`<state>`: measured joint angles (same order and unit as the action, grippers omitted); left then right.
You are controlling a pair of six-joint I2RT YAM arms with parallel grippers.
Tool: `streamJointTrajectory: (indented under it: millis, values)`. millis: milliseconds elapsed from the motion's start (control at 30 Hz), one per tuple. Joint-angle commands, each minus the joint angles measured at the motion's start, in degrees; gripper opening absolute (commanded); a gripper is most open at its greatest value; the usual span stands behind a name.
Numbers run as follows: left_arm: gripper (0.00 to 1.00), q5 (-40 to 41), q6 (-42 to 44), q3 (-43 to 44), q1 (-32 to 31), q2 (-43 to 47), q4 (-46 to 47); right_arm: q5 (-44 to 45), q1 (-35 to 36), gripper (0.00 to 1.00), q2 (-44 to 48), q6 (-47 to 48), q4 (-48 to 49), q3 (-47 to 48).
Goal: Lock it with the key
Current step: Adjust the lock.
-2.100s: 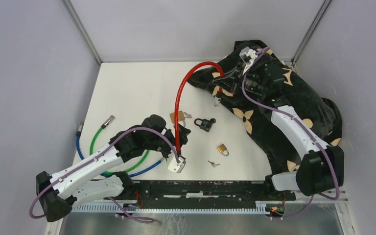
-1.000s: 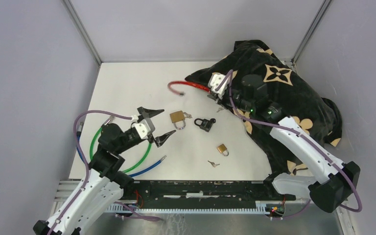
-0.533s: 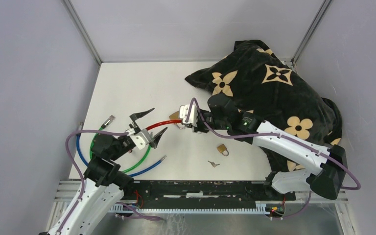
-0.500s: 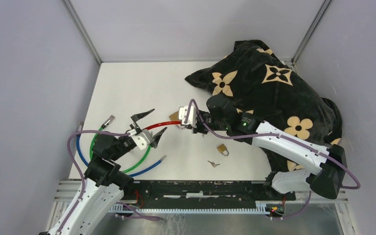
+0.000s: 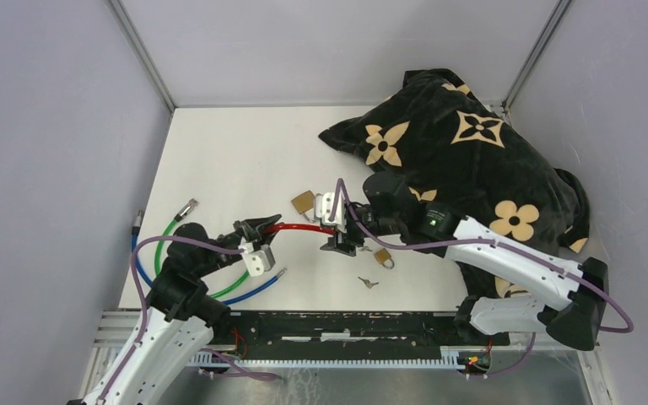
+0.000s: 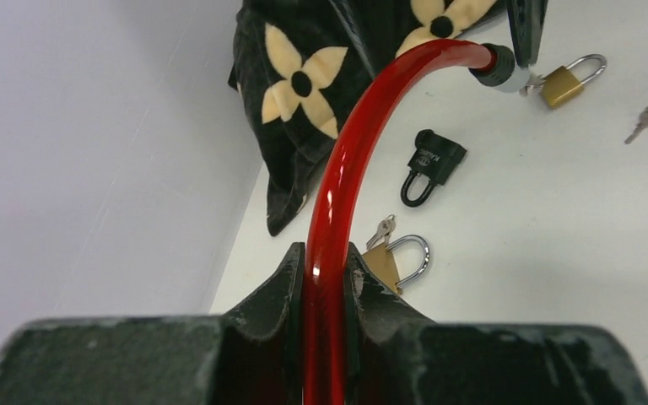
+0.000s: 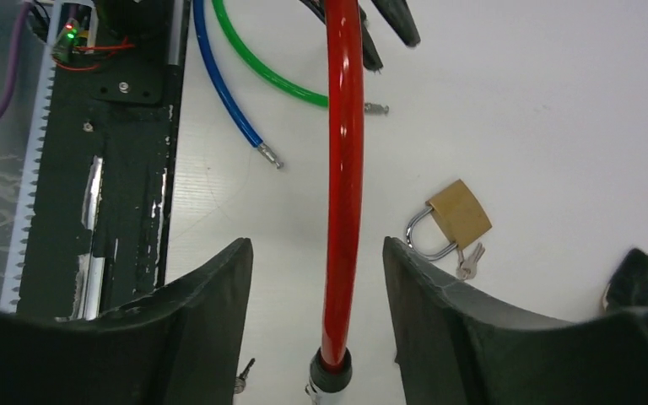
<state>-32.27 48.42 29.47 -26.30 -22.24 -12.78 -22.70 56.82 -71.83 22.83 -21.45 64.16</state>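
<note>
A red cable is held in the air above the middle of the table between both grippers. My left gripper is shut on one end of it; in the left wrist view the jaws pinch the cable. My right gripper stands open around the other end, and its fingers do not touch the cable or its grey end cap. A brass padlock with keys in it lies just beyond. A smaller brass padlock and a loose key lie nearer. The black padlock shows only in the left wrist view.
A black cloth with tan flowers covers the back right of the table. A green cable and a blue cable curl at the near left by my left arm. Grey walls close in both sides.
My left gripper has shut on the red cable. My right gripper has opened off the cable's other end and moved much nearer and to the left.
</note>
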Motion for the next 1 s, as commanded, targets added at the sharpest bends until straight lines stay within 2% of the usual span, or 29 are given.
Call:
streamJointTrajectory:
  millis: [0,167,233,333,400,533,733,833,967]
  values:
    - [0.02,-12.38,4.67,6.62,0.36,-1.71,2.16,-5.52,0.04,0.67,7.49,1.04,-1.66,4.68]
    - [0.02,-28.4,5.61,10.46,0.37,-6.33,4.31,-9.81,-5.31,0.75,16.27,4.05,-1.95,10.44]
    - [0.02,-32.4,-0.6,12.19,0.22,-9.5,10.78,-6.05,-6.95,0.8,18.34,4.85,-0.29,11.27]
    - [0.02,-35.85,-12.16,13.67,0.07,-14.58,25.32,-1.14,-8.89,0.82,17.83,8.17,0.52,10.51]
    - [0.02,-36.12,-19.33,14.2,-0.52,-17.62,33.74,-2.1,-10.96,0.82,16.59,10.18,3.68,6.9]
    - [0.02,-31.0,-33.69,16.91,-5.58,-23.12,44.05,-13.5,-12.61,0.83,10.87,12.69,10.97,4.52]
    - [0.02,-27.8,-39.06,18.65,-10.96,-28.0,50.23,-29.23,-13.73,0.87,-0.8,11.81,11.4,9.42]
    - [0.02,-27.85,-39.03,18.63,-11.74,-29.15,53.5,-36.34,-13.83,0.9,-3.8,8.43,15.03,8.51]
    - [0.02,-26.95,-35.52,18.47,-11.8,-30.05,56.09,-42.32,-13.76,0.9,-7.26,5.22,14.87,8.54]
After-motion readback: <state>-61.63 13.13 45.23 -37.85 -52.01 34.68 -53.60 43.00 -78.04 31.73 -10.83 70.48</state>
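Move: The red lock is still shut in the left fingers. Its keyed end lies some 14 cm to that hand's right, level with it in reach and height. The right hand, already half open around the cable, has this keyed end about 3 cm to its right. From the right hand and about 24 cm lower, the big brass padlock is 12 cm ahead and 5 cm left, the small one 14 cm right, straight abeam. The pin end can't be seen. Keeping its pinch on the red cable, the left hand carries the lock up about 14 cm, 12 cm right and somewhat back, turning some 45 degrees clockwise. The right hand opens nearly wide and leaves the keyed end, going up about 21 cm and to the right, then comes back down and left with some forward reach, open fingers returning beside the cable. ##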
